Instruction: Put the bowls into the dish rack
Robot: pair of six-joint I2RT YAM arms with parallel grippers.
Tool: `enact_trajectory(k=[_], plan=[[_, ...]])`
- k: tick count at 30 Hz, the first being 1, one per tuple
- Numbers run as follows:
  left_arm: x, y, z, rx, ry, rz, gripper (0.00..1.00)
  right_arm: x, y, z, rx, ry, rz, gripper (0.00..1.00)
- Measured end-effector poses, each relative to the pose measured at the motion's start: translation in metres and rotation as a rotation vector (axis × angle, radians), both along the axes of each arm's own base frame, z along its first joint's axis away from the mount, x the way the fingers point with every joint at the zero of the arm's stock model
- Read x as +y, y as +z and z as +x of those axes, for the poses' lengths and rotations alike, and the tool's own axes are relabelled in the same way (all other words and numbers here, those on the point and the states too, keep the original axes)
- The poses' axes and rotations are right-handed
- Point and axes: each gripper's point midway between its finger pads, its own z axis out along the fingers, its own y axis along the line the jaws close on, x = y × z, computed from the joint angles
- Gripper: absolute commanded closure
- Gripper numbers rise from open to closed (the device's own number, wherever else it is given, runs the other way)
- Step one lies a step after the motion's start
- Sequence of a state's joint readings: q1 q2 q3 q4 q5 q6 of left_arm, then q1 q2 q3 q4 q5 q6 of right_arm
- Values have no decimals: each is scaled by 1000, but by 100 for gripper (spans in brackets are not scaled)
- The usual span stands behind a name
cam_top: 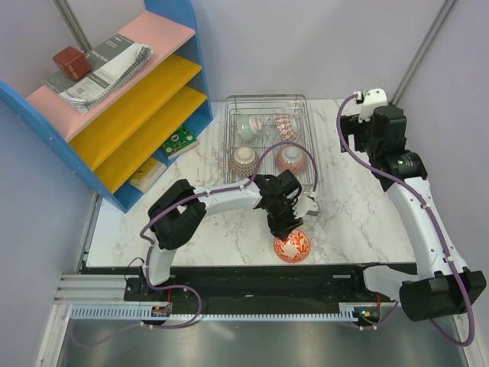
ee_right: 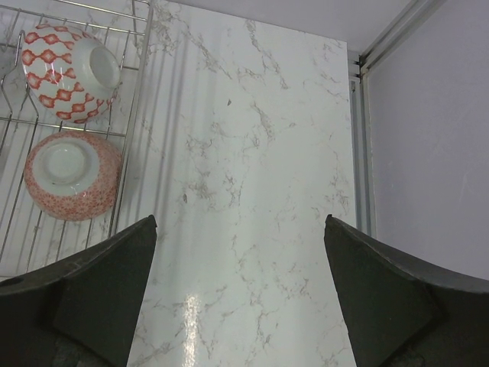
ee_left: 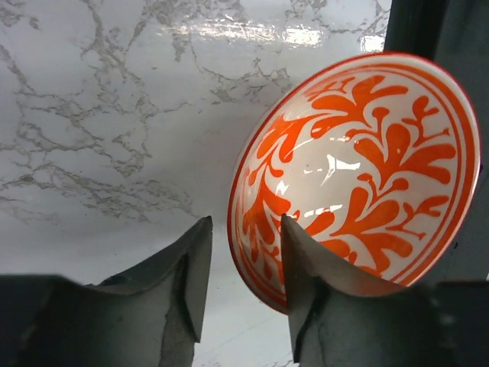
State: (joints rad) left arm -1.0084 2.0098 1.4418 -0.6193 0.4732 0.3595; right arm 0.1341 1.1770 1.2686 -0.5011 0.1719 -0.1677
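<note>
The red-orange floral bowl [cam_top: 293,246] [ee_left: 367,168] sits upright on the marble near the front edge. My left gripper [cam_top: 291,226] [ee_left: 244,222] straddles its near rim, one finger [ee_left: 321,267] inside the bowl and the other [ee_left: 183,267] outside; a gap still shows between the outer finger and the rim, so the jaws are open. The dish rack [cam_top: 267,98] [ee_right: 137,92] holds a pale green bowl [cam_top: 247,126], a red-diamond bowl [cam_top: 284,124] [ee_right: 70,73], a beige bowl [cam_top: 244,157] and a pink speckled bowl [cam_top: 292,158] [ee_right: 72,174]. My right gripper [cam_top: 365,141] [ee_right: 241,222] hangs open over bare marble right of the rack.
A blue-framed shelf [cam_top: 114,99] with pink and yellow boards stands at the back left, with a folded cloth and a red block on top. A green card [cam_top: 180,141] lies inside it. A grey wall [ee_right: 428,153] bounds the table on the right.
</note>
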Motion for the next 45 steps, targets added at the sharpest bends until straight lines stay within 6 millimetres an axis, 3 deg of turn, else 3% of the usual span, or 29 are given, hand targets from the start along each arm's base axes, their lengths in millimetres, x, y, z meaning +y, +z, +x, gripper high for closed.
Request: enact_trajectory(k=[3, 4, 5, 15, 19, 23, 27, 31, 33, 39, 45], plan=[[-2, 0, 0, 2, 4, -1, 85, 0, -1, -1, -1, 1, 1, 2], [-3, 1, 0, 1, 3, -5, 95, 0, -1, -1, -2, 1, 2, 2], [-3, 1, 0, 4, 4, -5, 98, 0, -2, -1, -2, 3, 2, 2], [-5, 5, -2, 10, 1, -16, 98, 0, -3, 0, -3, 3, 17, 2], [4, 13, 2, -22, 9, -16, 98, -2, -3, 1, -4, -14, 35, 2], [18, 44, 14, -55, 39, -67, 98, -3, 2, 3, -11, -29, 70, 2], [43, 107, 54, -134, 133, -207, 98, 6, 11, 10, -22, -7, 134, 2], [77, 153, 93, -222, 234, -309, 98, 33, 13, 17, 1, 90, 246, 2], [94, 166, 109, -243, 279, -337, 98, 50, 10, 19, 31, 159, 311, 2], [128, 173, 141, -250, 376, -357, 98, 110, -5, 18, 170, 389, 555, 2], [127, 177, 158, -253, 386, -371, 98, 156, -26, 21, 321, 529, 746, 2]])
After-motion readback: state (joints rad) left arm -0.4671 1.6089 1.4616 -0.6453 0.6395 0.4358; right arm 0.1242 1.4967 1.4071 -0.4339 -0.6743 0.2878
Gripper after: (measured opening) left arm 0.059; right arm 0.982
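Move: The orange bowl sits upright right beside my left hand, its rim already between my half-closed fingers. Its middle is some 4 cm to the right, 3 cm back and 2 cm lower. The dish rack's middle is about 27 cm ahead and 4 cm left; in it the pink bowl stands 22 cm ahead and 2 cm right, the brown bowl 22 cm ahead and 11 cm left. From my empty right hand the orange bowl lies about 16 cm left, 23 cm back and 29 cm below. I finish shutting my left fingers on the orange bowl's far-left rim, pinch it, then after a brief hold lift it about 18 cm while swinging forward and left towards the rack's near side, turning the hand counter-clockwise and tilting it. Late on, my open right hand sweeps some 15 cm left over the rack's right side towards the bowl, rolling its left side up and turning inward. ##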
